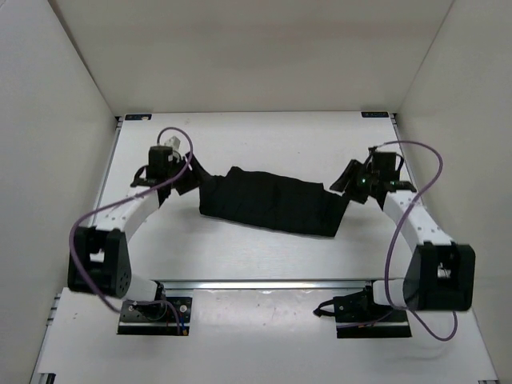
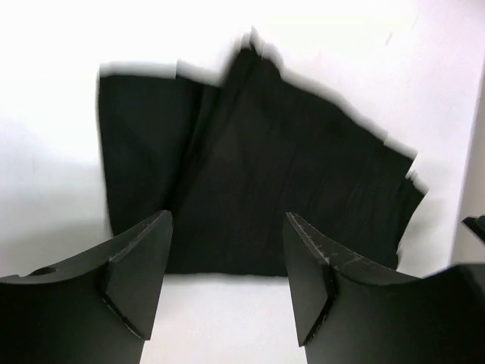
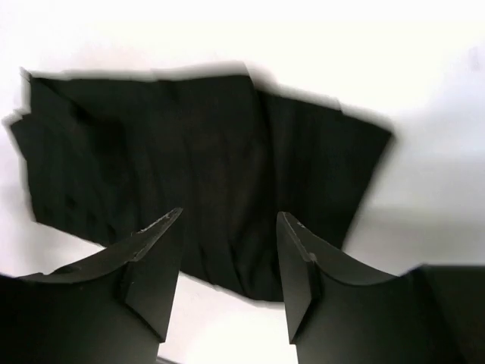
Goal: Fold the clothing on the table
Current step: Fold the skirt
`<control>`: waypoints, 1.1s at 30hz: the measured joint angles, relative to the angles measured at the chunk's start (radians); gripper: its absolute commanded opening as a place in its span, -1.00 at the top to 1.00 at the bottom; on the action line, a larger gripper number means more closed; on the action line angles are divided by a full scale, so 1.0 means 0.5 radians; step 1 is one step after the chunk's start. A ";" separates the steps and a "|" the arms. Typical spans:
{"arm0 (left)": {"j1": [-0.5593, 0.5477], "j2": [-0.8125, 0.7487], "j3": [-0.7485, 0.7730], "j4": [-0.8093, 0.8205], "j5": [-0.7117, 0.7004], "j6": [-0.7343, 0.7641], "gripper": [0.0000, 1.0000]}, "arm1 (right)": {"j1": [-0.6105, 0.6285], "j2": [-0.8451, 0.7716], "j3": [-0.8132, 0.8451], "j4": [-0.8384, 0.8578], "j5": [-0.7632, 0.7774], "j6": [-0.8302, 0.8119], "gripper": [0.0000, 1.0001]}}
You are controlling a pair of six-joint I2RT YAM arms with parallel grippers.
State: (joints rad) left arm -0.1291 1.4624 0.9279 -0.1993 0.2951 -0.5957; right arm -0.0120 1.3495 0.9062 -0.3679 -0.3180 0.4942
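The clothing (image 1: 272, 200), a black pleated skirt, lies folded in a long band across the middle of the white table (image 1: 264, 136). My left gripper (image 1: 190, 178) hangs at the band's left end and my right gripper (image 1: 346, 182) at its right end. In the left wrist view the left gripper (image 2: 227, 216) stands open above the edge of the clothing with nothing between its fingertips, and the clothing (image 2: 258, 167) stretches on beyond the tips. In the right wrist view the right gripper (image 3: 229, 213) is open too, above the near edge of the clothing (image 3: 197, 152), holding nothing.
White walls close in the table on the left, right and far sides. A metal rail (image 1: 264, 284) runs along the near edge between the two arm bases. Purple cables (image 1: 416, 148) loop off both arms.
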 measured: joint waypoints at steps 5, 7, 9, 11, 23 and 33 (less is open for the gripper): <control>-0.147 -0.407 -0.564 -0.002 -0.166 -0.047 -0.38 | 0.176 -0.565 -0.557 0.039 0.211 0.144 0.05; -0.182 -0.483 -0.727 0.004 -0.229 -0.089 -0.39 | 0.194 -0.739 -0.709 0.060 0.266 0.210 0.07; -0.200 -0.538 -0.852 0.024 -0.290 -0.136 -0.39 | 0.188 -0.858 -0.838 0.116 0.309 0.274 0.06; -0.210 -0.549 -0.915 0.058 -0.352 -0.166 -0.39 | 0.179 -0.916 -0.936 0.150 0.338 0.332 0.05; -0.327 -0.248 -0.913 0.516 -0.645 -0.340 -0.26 | 0.139 -1.106 -1.474 0.600 0.288 0.764 -0.02; -0.358 -0.135 -0.958 0.790 -0.738 -0.471 1.00 | 0.137 -1.037 -1.659 0.953 0.270 0.962 0.99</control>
State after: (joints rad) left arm -0.3080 1.3949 0.4488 0.1959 -0.0738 -0.8310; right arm 0.0563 0.8310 0.0765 0.1085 -0.1829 0.9752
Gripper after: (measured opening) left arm 0.024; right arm 0.082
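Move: The folded skirt lies flat some 11 cm below both hands. Its near-left corner is about 6 cm back from the left hand, hardly to either side, with the far-left corner some 6 cm ahead. The near-right corner is about 11 cm back and 1 cm left of the right hand; the far-right corner lies nearly under that hand, 1 cm ahead and 2 cm to its right. The skirt's two near corners are pinched, one by each hand. The left hand swoops back and down about 10 cm, overshoots, then eases some 5 cm forward over the table onto its corner, turning about 15 degrees counter-clockwise; the right sinks back some 11 cm and down 10, twisting roughly 20 degrees clockwise with its left side rising. Both open grippers close at the end. ##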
